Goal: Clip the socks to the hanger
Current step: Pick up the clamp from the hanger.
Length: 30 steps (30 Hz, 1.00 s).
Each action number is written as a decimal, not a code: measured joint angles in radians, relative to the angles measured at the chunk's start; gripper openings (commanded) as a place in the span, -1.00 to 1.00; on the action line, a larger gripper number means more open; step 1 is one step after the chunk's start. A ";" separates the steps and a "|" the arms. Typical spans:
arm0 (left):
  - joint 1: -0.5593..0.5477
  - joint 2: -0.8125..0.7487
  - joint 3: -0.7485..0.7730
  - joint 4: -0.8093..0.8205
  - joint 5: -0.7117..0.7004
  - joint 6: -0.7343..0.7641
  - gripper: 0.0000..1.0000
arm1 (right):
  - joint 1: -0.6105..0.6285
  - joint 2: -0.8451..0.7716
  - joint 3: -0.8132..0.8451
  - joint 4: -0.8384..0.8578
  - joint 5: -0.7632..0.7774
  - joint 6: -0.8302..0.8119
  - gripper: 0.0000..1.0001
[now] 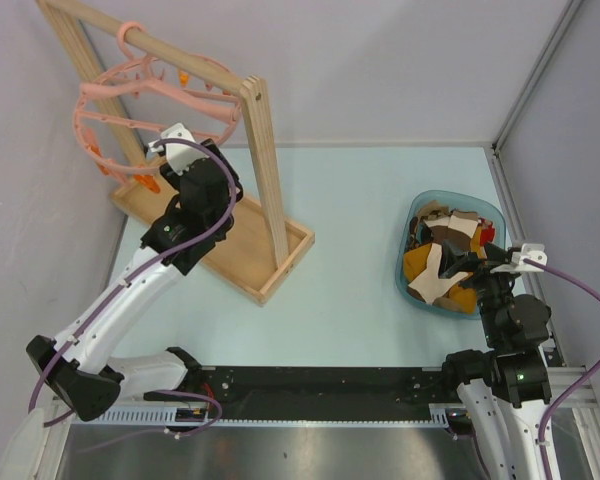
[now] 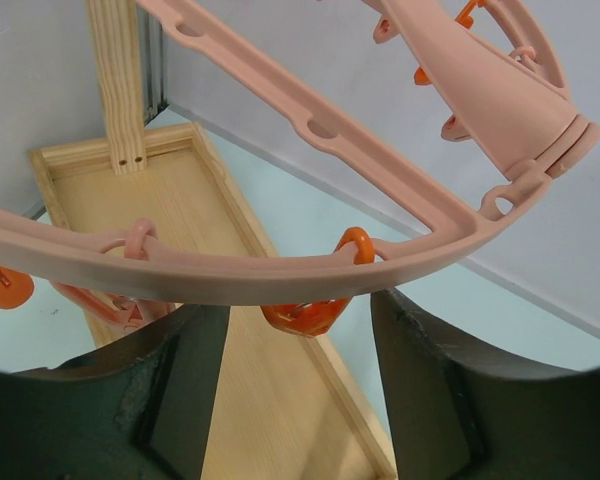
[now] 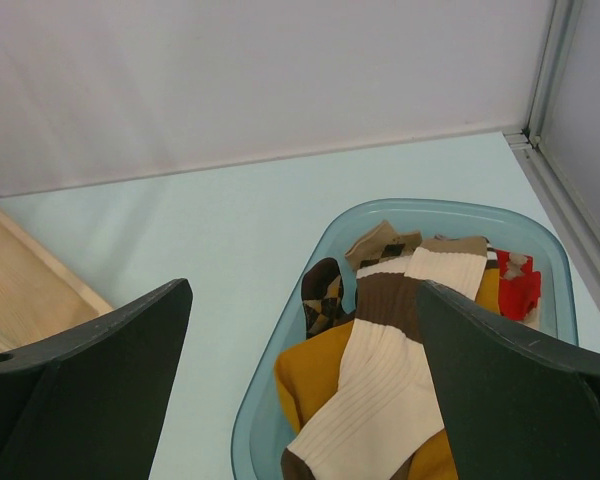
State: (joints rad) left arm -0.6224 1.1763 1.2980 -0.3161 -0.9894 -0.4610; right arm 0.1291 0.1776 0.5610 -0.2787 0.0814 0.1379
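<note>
The round pink hanger (image 1: 81, 120) hangs by its hook from the wooden rack's top bar. My left gripper (image 1: 152, 165) is up at its near rim. In the left wrist view the hanger's ring (image 2: 230, 280) crosses just above my open left gripper (image 2: 300, 345), and an orange clip (image 2: 305, 315) dangles between the two fingers, touching neither. The socks (image 1: 445, 255) lie piled in a blue tub. My right gripper (image 1: 485, 262) hovers open over them, holding nothing. A cream-and-brown sock (image 3: 380, 390) lies on top of a mustard one (image 3: 315, 385), beside an argyle one (image 3: 325, 295).
The wooden rack's post (image 1: 267, 170) and its tray-like base (image 1: 280, 262) stand at the back left. The blue tub (image 1: 450, 194) sits at the right, near the metal frame rail (image 1: 525, 250). A red item (image 3: 517, 280) lies in the tub's far corner.
</note>
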 measured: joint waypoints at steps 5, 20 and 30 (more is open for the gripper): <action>0.011 0.000 0.000 0.000 0.014 0.001 0.01 | 0.000 0.000 0.000 0.000 0.000 0.000 0.99; 0.054 -0.023 0.000 -0.035 0.127 0.010 -0.60 | 0.001 0.000 0.000 0.000 -0.011 0.000 0.99; 0.097 -0.031 0.034 -0.123 0.311 0.045 -0.81 | 0.001 0.002 0.000 0.000 -0.032 -0.001 0.99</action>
State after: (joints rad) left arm -0.5255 1.1450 1.3323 -0.4393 -0.6781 -0.4160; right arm 0.1303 0.1795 0.5610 -0.2787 0.0498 0.1371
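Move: The orange clamp hangs between the left hand's open fingertips, about 1 cm ahead of the hand point and level with it, hooked on the hanger's near rim. A pink clamp hangs some 6 cm to the left of it and 2 cm nearer the base; another orange clamp is about 11 cm to its left and 4 cm nearer. From the right hand, the gripped clamp lies about 52 cm left, 15 cm ahead and 8 cm higher. The left hand stays almost in place under the hanger's near rim while its fingers close by about half of their opening, until they pinch the orange clamp from both sides and stop on it. Keeping that grip, it then begins to pull, sinking about 1 cm and easing about 1 cm to the right as the wrist turns some 10 degrees clockwise and tips slightly down. ##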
